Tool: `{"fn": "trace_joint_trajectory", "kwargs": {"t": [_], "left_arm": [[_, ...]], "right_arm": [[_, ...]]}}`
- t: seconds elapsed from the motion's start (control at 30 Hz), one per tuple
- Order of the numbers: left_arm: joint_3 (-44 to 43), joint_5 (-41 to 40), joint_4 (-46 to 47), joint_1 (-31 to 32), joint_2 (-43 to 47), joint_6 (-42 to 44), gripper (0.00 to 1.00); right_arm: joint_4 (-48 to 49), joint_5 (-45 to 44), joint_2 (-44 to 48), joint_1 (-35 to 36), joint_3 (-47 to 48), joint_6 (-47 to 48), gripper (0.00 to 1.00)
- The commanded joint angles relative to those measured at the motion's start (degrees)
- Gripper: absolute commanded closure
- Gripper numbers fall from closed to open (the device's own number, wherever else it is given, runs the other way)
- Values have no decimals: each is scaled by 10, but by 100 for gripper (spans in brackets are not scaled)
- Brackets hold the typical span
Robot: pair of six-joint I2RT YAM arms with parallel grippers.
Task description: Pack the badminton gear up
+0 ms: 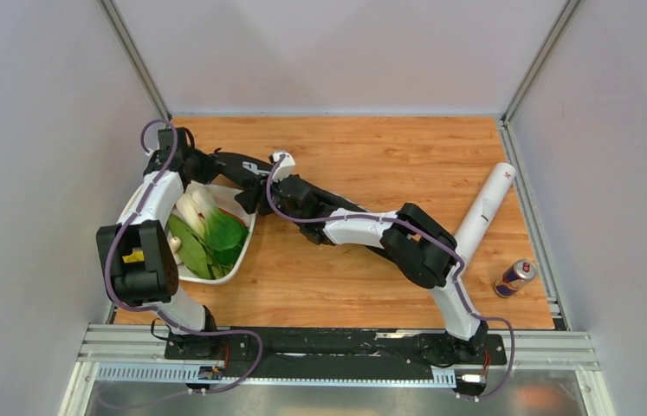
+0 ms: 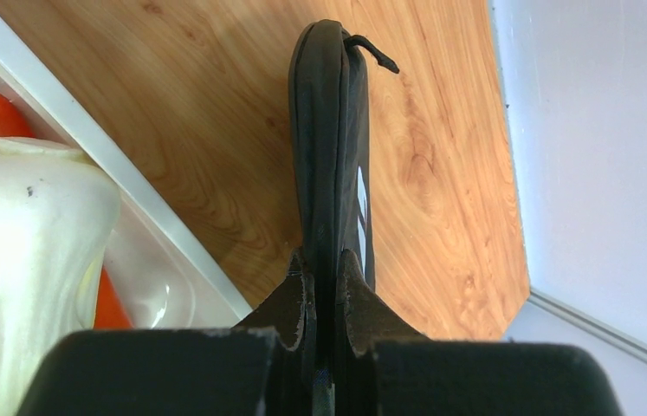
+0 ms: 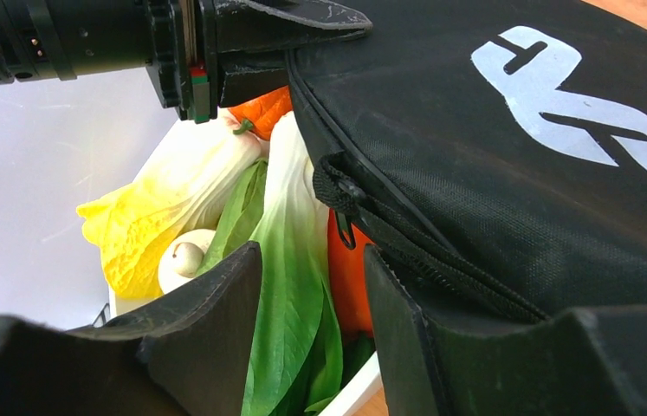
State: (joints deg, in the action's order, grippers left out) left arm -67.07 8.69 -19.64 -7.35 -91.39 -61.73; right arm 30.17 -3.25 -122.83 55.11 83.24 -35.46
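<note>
The black racket bag (image 2: 328, 130) is held up on edge above the wooden table; its white logo (image 3: 562, 95) and zipper (image 3: 406, 247) show in the right wrist view. My left gripper (image 2: 330, 286) is shut on the bag's edge, beside the tray; from above it (image 1: 216, 163) is at the far left. My right gripper (image 3: 311, 295) is open next to the bag's zipper side, over the vegetables; from above it (image 1: 257, 196) is at the tray's far corner. The long white tube (image 1: 484, 212) lies at the right. Rackets and shuttlecocks are out of view.
A white tray (image 1: 246, 247) of toy vegetables stands at the left, its rim (image 2: 86, 143) close under my left gripper. A drink can (image 1: 516, 277) stands at the right near the table edge. White walls enclose the table.
</note>
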Motion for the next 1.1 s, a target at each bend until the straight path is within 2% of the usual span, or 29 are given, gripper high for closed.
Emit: {"fn": "trace_joint_trajectory", "kwargs": {"t": [0.0, 0.33, 0.4, 0.47, 0.5, 0.67, 1.07], "left_arm": [[23, 30, -58, -1, 24, 12, 100], [48, 38, -45, -2, 46, -2, 100], [50, 38, -44, -1, 49, -3, 100], [49, 35, -43, -1, 50, -3, 100], [48, 28, -43, -1, 52, -4, 100], [29, -26, -48, -1, 62, 4, 100], [-93, -182, -88, -1, 65, 52, 100]], "right_arm": [[17, -66, -21, -16, 46, 21, 49], [11, -93, -29, -16, 78, 15, 68], [12, -95, -28, -16, 77, 11, 79], [16, -95, -24, -16, 70, 12, 98], [19, -94, -21, -15, 62, 12, 100], [45, -92, 8, -18, 8, 23, 100], [32, -90, 98, -41, -137, 93, 100]]}}
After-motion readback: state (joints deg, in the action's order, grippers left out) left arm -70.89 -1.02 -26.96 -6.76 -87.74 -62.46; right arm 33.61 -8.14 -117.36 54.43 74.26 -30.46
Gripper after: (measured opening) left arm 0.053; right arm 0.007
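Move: The zipper pull hangs just off my open right fingertips, about 2 cm ahead and 1 cm to the left, at the same height. The bag end clamped in my left fingers lies some 7 cm ahead and 12 cm left of my right hand, roughly level. The vegetable bin's middle is about 22 cm left, 7 cm back and 11 cm lower. From my left hand the pull is some 6 cm back and 11 cm right, about level. I ease my right hand about 2 cm forward and slightly left to the zipper pull and shut the fingers on it, then draw it to the right, some 5 cm, and a little back, along the bag's edge away from my left hand. My left hand keeps its pinch on the bag end, first giving about 1 cm back, then lifting some 3 cm and going left against the pull. ##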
